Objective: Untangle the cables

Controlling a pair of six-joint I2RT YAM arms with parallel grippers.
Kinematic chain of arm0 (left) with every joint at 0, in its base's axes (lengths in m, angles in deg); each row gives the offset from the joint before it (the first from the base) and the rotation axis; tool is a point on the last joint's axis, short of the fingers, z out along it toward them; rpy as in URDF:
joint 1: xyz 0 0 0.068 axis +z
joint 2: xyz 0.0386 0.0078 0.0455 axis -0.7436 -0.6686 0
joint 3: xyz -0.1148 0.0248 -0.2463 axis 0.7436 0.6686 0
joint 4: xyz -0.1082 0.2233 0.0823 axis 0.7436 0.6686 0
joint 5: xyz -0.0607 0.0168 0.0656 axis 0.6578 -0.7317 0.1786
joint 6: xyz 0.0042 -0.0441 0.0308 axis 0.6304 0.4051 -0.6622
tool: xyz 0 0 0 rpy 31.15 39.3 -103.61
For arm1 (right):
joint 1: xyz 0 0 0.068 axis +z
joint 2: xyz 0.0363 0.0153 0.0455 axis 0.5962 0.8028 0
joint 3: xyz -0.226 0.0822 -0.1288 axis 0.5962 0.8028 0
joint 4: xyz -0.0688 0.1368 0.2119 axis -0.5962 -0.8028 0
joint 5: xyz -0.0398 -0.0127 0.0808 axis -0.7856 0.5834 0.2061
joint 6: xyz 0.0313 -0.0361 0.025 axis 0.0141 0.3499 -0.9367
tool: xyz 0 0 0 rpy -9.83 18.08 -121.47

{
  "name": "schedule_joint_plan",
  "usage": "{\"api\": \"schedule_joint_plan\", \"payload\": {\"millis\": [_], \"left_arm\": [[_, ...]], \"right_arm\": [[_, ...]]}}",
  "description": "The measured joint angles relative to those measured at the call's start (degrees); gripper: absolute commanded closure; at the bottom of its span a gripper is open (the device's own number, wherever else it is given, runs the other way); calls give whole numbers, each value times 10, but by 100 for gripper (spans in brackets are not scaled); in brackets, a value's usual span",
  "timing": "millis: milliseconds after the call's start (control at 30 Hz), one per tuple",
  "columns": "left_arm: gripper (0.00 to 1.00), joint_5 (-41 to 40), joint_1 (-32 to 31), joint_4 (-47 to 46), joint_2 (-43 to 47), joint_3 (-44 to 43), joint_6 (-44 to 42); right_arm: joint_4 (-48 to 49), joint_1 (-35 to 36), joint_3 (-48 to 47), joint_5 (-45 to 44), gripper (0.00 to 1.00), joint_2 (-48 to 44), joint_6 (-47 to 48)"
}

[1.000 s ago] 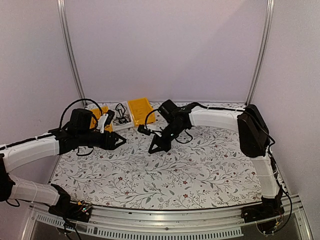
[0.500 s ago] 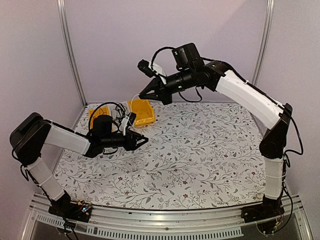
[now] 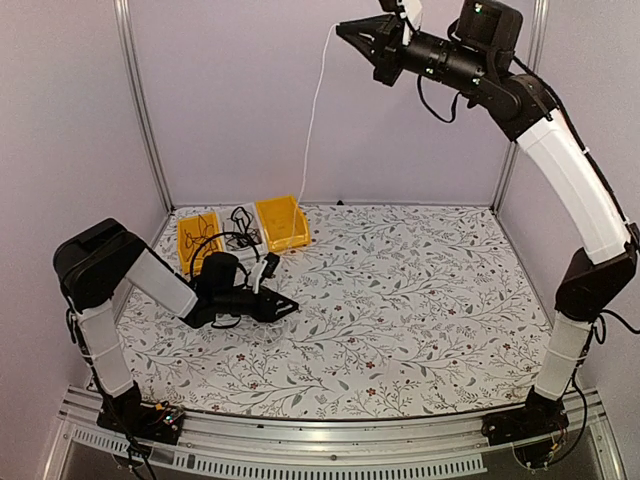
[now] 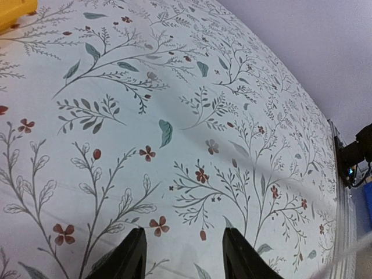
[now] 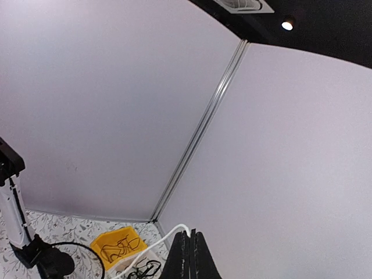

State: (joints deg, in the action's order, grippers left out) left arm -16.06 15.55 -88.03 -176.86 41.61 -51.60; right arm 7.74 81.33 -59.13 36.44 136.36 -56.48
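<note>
My right gripper (image 3: 342, 28) is raised high near the back wall and is shut on the white cable (image 3: 312, 110). The cable hangs down from it to the yellow bin (image 3: 282, 222). In the right wrist view the jaws (image 5: 190, 233) are pressed together on the white cable (image 5: 156, 242). Black cables (image 3: 240, 232) lie tangled in a white tray, and another black cable lies in the left yellow bin (image 3: 197, 234). My left gripper (image 3: 292, 303) is open and empty, low over the floral cloth. Its fingers (image 4: 131, 258) are spread over bare cloth.
The yellow bins and the white tray (image 3: 247, 250) stand in a row at the back left of the table. A corner of a yellow bin (image 4: 14, 7) shows in the left wrist view. The left arm's elbow (image 3: 95, 262) stands folded at the left edge.
My right arm has risen from the table to high up, drawing the white cable up with it. My left arm has swung forward and its gripper has dropped closer to the cloth.
</note>
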Motion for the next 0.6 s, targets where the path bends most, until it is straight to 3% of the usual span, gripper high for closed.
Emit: {"api": "schedule_joint_plan", "payload": {"millis": [133,600], "left_arm": [[51,-10,0,16,1,12,-10],[48,-43,-1,80,35,29,-27]], "right_arm": [[65,-15,-41,-39,100,-24,13],[191,-77,-44,-97,100,-43,46]]}}
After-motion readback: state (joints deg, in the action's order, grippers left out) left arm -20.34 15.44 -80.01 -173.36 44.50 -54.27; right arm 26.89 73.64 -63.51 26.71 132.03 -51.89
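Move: The remaining loops of white cable lie on the table about 5 cm back and 5 cm left of the left hand, some 4 cm below it. The right hand already holds the cable's raised strand; the loops lie about 57 cm below it, 18 cm left and 5 cm back. From the left hand, the right orange box is some 33 cm ahead and 5 cm left, the white box 29 cm ahead and 17 cm left. The white cable's raised strand, still pinched in the right hand's shut fingers, is drawn up and to the right, about 14 cm higher and 12 cm over, away from the loops, as the wrist swings to point farther upward. The left hand eases about 3 cm left, down and slightly back towards the loops, its fingers staying half open. ##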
